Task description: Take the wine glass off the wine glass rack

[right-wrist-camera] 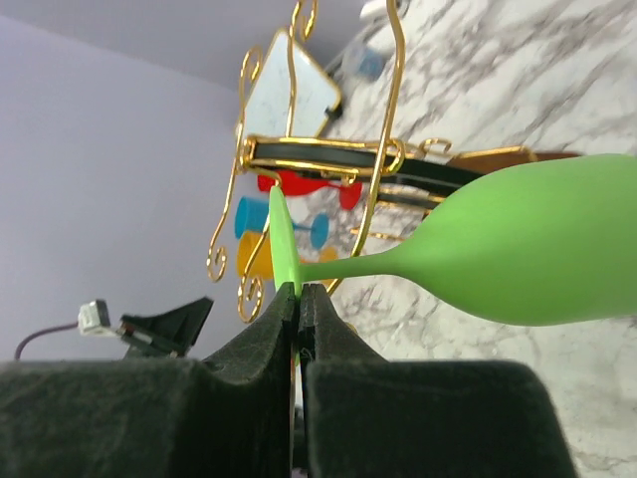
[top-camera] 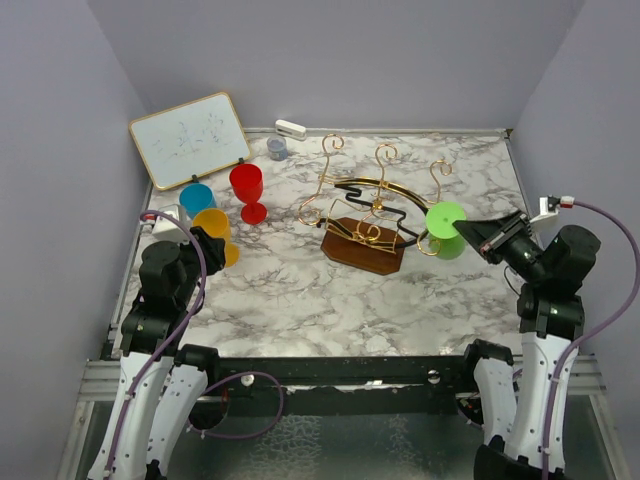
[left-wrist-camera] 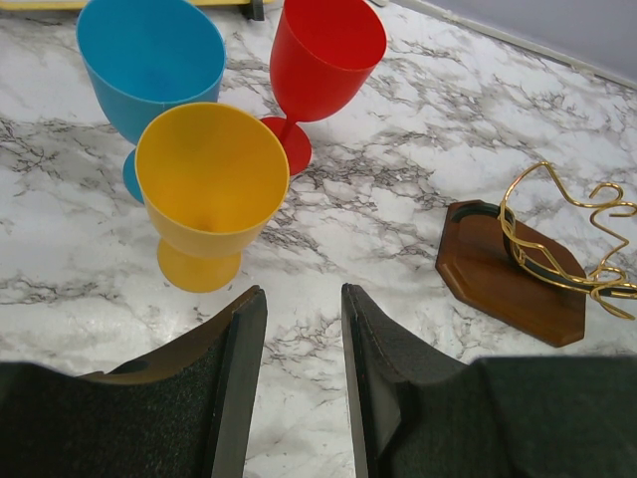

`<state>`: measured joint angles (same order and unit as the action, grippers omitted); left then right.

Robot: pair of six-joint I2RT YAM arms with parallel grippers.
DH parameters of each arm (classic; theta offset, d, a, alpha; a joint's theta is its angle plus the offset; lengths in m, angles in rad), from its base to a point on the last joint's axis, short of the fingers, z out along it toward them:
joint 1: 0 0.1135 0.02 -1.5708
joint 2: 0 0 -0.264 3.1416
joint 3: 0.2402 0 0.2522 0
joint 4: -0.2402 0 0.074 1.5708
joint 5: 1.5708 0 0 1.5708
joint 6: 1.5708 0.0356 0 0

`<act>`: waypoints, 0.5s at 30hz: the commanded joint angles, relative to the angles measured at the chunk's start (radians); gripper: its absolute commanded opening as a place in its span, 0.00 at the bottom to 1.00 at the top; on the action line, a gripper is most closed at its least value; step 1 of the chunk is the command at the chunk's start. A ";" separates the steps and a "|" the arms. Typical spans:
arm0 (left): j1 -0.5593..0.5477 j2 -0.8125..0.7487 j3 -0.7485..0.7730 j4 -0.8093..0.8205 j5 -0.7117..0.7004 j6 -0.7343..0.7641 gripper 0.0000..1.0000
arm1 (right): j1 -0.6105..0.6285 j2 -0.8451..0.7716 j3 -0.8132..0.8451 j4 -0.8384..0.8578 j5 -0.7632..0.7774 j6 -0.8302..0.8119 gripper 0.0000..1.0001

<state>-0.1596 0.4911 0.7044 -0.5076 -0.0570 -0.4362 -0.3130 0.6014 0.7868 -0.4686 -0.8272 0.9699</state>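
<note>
The gold wire wine glass rack (top-camera: 362, 250) with a black ring stands on its brown wooden base mid-table; the base also shows in the left wrist view (left-wrist-camera: 498, 269). A green wine glass (top-camera: 445, 218) hangs upside down at the rack's right hook arm. My right gripper (right-wrist-camera: 300, 291) is shut on the thin edge of its foot, and the bowl (right-wrist-camera: 528, 249) reaches right past a gold wire (right-wrist-camera: 393, 100). Whether the stem sits inside the hook I cannot tell. My left gripper (left-wrist-camera: 304, 299) is open with nothing in it, high over the marble just in front of a yellow glass (left-wrist-camera: 211, 189).
Red (left-wrist-camera: 323, 60) and blue (left-wrist-camera: 149, 60) glasses stand upright behind the yellow one at the table's left. A small whiteboard (top-camera: 190, 138) leans at the back left, with a grey-blue cup (top-camera: 277, 148) and a white object (top-camera: 290, 128) near the back edge. Walls close in on three sides.
</note>
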 commanded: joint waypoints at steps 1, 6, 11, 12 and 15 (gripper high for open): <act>-0.006 0.004 -0.009 0.021 0.002 -0.007 0.39 | 0.005 -0.055 0.140 -0.114 0.272 -0.123 0.01; -0.006 0.003 -0.009 0.024 0.004 -0.008 0.39 | 0.005 -0.029 0.288 -0.147 0.399 -0.308 0.01; -0.006 0.004 -0.011 0.026 0.010 -0.007 0.39 | 0.011 0.063 0.417 -0.008 0.230 -0.436 0.01; -0.006 0.005 -0.011 0.026 0.010 -0.007 0.39 | 0.020 0.090 0.440 0.030 0.169 -0.434 0.01; -0.006 0.008 -0.011 0.027 0.009 -0.009 0.39 | 0.067 0.182 0.543 0.114 0.004 -0.428 0.01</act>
<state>-0.1596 0.4950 0.7044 -0.5072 -0.0566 -0.4366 -0.2977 0.6781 1.2167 -0.5117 -0.6052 0.6098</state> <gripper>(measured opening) 0.389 0.018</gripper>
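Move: The right hand still pinches the rim of the green wine glass's foot. The upside-down glass has its middle about 8 cm below the fingers, 2 cm ahead and 3 cm left. The rack's right hook, which it hung on, is some 5 cm left, 2 cm back and 3 cm down; the rack's middle lies roughly 13 cm left, 11 cm ahead and 14 cm lower. From the idle left hand, the green glass is about 43 cm right, 1 cm ahead and 2 cm down. Up and away from the rack goes the right hand, climbing about 13 cm and bearing roughly 4 cm right before easing back left a little at the end. The wrist turns nearly 40 degrees as it lifts, rolling its left side down, tipping the fingers up and swinging slightly clockwise, so the hanging bowl swings out right and forward. The fingers keep their pinch on the foot. ##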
